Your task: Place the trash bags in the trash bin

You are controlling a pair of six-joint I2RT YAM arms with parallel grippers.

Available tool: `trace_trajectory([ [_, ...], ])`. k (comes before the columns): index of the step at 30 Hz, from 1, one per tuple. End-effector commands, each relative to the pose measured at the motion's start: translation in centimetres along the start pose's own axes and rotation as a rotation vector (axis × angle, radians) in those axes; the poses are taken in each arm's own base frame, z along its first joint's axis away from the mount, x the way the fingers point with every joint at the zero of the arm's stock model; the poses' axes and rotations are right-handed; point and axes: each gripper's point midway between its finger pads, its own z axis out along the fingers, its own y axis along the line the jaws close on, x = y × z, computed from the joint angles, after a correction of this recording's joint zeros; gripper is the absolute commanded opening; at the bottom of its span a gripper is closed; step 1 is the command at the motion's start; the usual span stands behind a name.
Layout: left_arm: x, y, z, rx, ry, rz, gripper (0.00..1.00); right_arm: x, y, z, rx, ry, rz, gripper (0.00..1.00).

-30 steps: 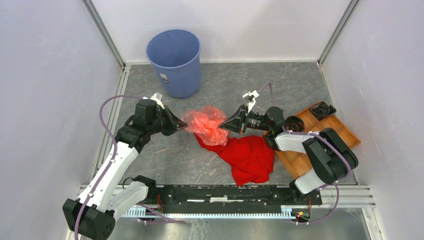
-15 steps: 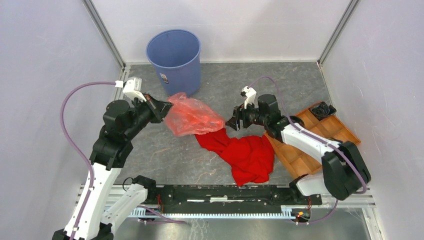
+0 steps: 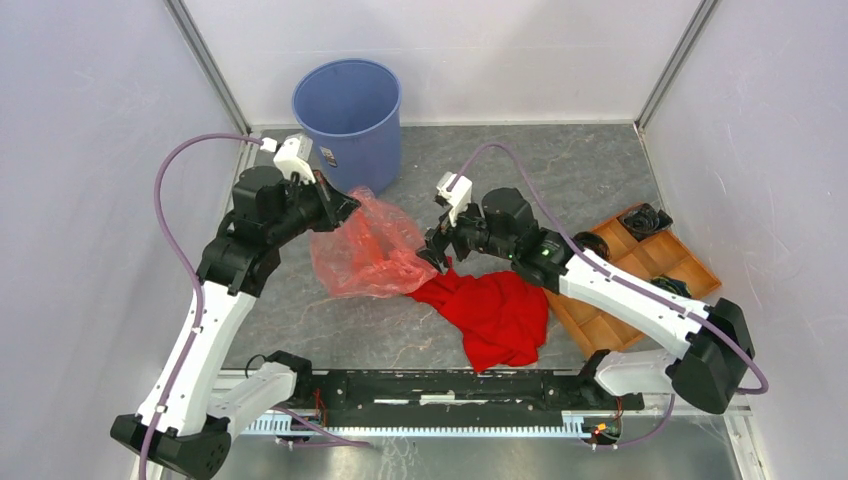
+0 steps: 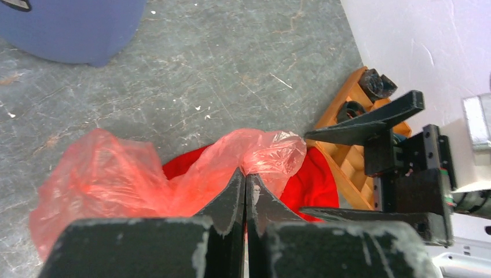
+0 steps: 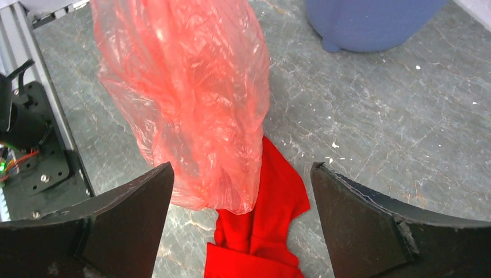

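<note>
A wrinkled, translucent red-orange trash bag [image 3: 365, 250] hangs from my left gripper [image 3: 340, 208], which is shut on its upper edge. In the left wrist view the closed jaws pinch the film at the left gripper [image 4: 245, 174], and the trash bag [image 4: 116, 179] billows to the left. The blue trash bin [image 3: 348, 120] stands upright just behind it, at the back left. My right gripper [image 3: 435, 250] is open beside the bag's right edge and holds nothing. In its own view the right gripper [image 5: 242, 166] hovers over the lower end of the trash bag [image 5: 191, 92].
An opaque red cloth [image 3: 490, 310] lies on the grey floor, partly under the bag's right edge. An orange-brown compartment tray [image 3: 640, 270] with dark items sits at the right. White walls stand close on both sides, and a black rail [image 3: 450, 385] runs along the near edge.
My right gripper let go of the bag, opened wide and shifted left. My left gripper closed on the bag and lifted it back-left toward the bin, so the bag spread out.
</note>
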Motion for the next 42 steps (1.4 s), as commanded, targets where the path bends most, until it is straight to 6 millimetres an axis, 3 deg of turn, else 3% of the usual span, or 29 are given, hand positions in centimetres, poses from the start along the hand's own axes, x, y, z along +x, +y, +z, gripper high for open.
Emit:
trace_trajectory([
  [1, -1.7, -2.3, -1.3, 0.092, -0.026, 0.072, 0.02, -4.1, 0.5, 1.2, 0.065, -0.105, 0.015, 0.94],
  [5, -1.9, -2.3, -1.3, 0.079, -0.018, 0.047, 0.02, -5.6, 2.5, 2.0, 0.088, -0.158, 0.043, 0.90],
  [10, -1.9, -2.1, -1.2, 0.060, -0.006, 0.021, 0.02, -4.6, 2.9, 2.2, 0.212, -0.153, 0.014, 0.91],
  [15, -1.6, -2.2, -0.9, 0.065, 0.021, 0.003, 0.02, -3.4, 0.8, 4.0, 0.381, -0.125, 0.011, 0.88],
  [17, -1.5, -2.0, -0.7, 0.050, 0.021, -0.010, 0.02, -3.4, 0.7, 5.1, 0.386, -0.120, 0.000, 0.80],
  [20, -1.0, -0.7, -0.3, -0.008, 0.025, -0.036, 0.02, -3.0, 0.9, 6.3, 0.372, -0.119, -0.001, 0.57],
  [23, -0.4, 1.0, 0.1, -0.098, 0.056, -0.028, 0.02, -1.7, 1.1, 6.4, 0.339, -0.078, -0.009, 0.24],
  [27, -1.3, 7.5, -1.2, -0.473, 0.022, 0.005, 0.06, 0.4, 2.1, 5.5, 0.161, -0.017, -0.035, 0.07],
  [29, -1.8, 8.2, -1.1, -0.514, 0.021, 0.038, 0.08, 1.1, 2.2, 4.7, 0.084, -0.006, -0.015, 0.00],
  [31, -1.7, 6.3, 0.3, -0.401, 0.053, 0.040, 0.19, 1.3, 2.5, 4.1, -0.028, -0.024, 0.067, 0.00],
  [33, -1.3, 2.3, 2.4, -0.164, 0.099, 0.014, 0.46, 1.0, 1.8, 3.4, -0.077, -0.067, 0.172, 0.00],
  [35, -0.9, -1.4, 3.2, 0.041, 0.128, -0.044, 0.74, 0.9, 0.7, 2.8, -0.071, -0.101, 0.269, 0.00],
  [37, -0.7, -2.5, 3.2, 0.100, 0.113, -0.094, 0.95, 0.7, -0.3, 2.4, -0.051, -0.127, 0.334, 0.00],
  [38, -0.4, -2.3, 3.2, 0.096, 0.106, -0.109, 0.99, 0.6, -0.7, 2.2, -0.043, -0.141, 0.370, 0.00],
  [42, 2.2, -1.2, 2.6, 0.075, 0.122, -0.166, 1.00, 1.1, -1.8, 2.2, -0.032, -0.174, 0.483, 0.00],
])
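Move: The trash bag already hangs from the closed left gripper: its middle lies about 12 cm below that hand, some 4 cm back and 1 cm to its right, with the bin some 24 cm ahead of that hand, 5 cm left and 17 cm lower. From the open right gripper, the bag's middle is about 11 cm left, 2 cm ahead and 4 cm lower; the red cloth is some 9 cm right, 4 cm back and 20 cm below. Reach the open right gripper left about 6 cm to the near side of the bag, then forward and down, turning clockwise, and close its fingers on the film. Draw it back right about 6 cm, still sinking slightly; meanwhile dip the left hand, swing it left, then open it wide to let go of the bag and swing back right. ##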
